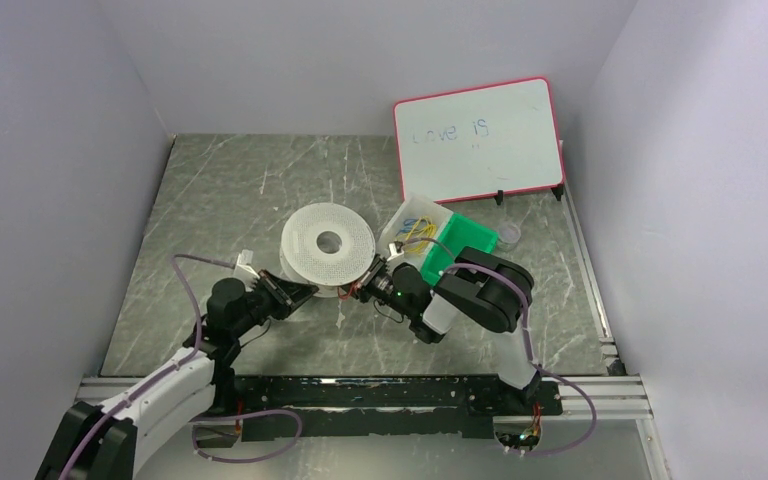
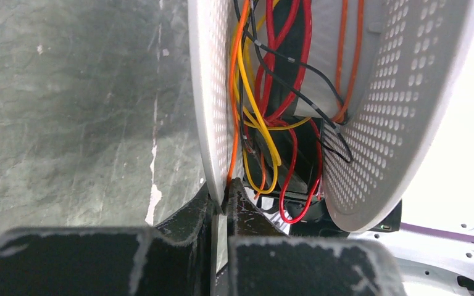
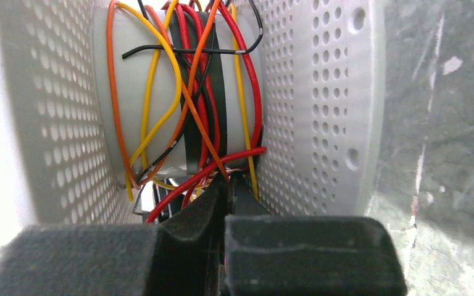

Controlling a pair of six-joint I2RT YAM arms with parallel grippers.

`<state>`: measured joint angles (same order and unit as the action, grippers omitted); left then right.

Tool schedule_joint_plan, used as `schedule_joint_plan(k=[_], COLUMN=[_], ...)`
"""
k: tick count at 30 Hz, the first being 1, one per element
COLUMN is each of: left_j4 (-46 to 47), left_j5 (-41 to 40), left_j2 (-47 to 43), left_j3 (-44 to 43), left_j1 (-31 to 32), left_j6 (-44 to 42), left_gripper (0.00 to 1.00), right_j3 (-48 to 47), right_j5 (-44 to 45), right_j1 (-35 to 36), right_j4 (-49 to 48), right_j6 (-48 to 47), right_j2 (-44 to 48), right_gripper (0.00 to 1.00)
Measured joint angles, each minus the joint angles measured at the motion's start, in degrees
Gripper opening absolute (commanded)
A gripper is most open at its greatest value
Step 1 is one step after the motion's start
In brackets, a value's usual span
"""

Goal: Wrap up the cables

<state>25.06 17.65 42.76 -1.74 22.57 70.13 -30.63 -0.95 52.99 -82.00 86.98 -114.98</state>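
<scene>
A white perforated spool stands tilted between both grippers. My left gripper is shut on the rim of one spool flange, which is pinched between its fingertips. An orange cable runs down along that flange to the tips. Orange, red, yellow and black wires lie loosely wound on the spool core. My right gripper is shut at the spool's other side. An orange cable crosses the core and ends between its closed tips, with a red wire just above them.
A white tray with yellow and blue wire loops sits right behind the right arm. A pink-framed whiteboard leans at the back right. Walls enclose the table on three sides.
</scene>
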Motion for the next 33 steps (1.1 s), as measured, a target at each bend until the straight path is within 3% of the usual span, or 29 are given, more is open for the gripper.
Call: schedule_joint_plan(k=[12, 27, 33], left_j4=[2.2, 4.6, 4.1], left_j5=[1.1, 3.8, 4.4], left_j2=[8.5, 14.9, 18.7], left_j3=[0.0, 0.0, -0.2], left_j1=[0.0, 0.8, 1.0], left_j6=[0.1, -3.2, -5.2], left_gripper=[0.11, 0.28, 0.28], right_j3=[1.9, 4.9, 8.0], right_j5=[-1.2, -3.5, -2.9], right_j1=[1.7, 3.0, 3.2], right_j4=[0.0, -1.5, -1.5], right_j6=[2.1, 2.1, 1.5], right_j2=[-1.9, -2.2, -1.6], right_gripper=[0.17, 0.27, 0.3])
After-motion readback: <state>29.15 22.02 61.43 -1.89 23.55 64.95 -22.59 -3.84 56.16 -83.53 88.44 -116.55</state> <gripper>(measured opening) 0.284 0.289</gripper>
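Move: The cable spool is still in my grip, its middle about 8 cm ahead of my left hand, 2 cm to the right and 3 cm up; its lower rim is between those fingers. The table spot it goes to is about 6 cm ahead, 2 cm right and 8 cm below. From my right hand, the spool's middle is some 8 cm ahead, 5 cm left and 3 cm up; the white box is 16 cm ahead, 14 cm right and 6 cm below, the green lid 12 cm ahead, 25 cm right and 7 cm below. I sink both hands with the spool towards the table, the left about 6 cm and finally drawing back a little, tipping its fingers down some 10 degrees. On the way its fingers ease open around the lower rim. My right fingers open too, beside the lower flange and loose cables, as that hand draws back about 5 cm and down nearly as far. ##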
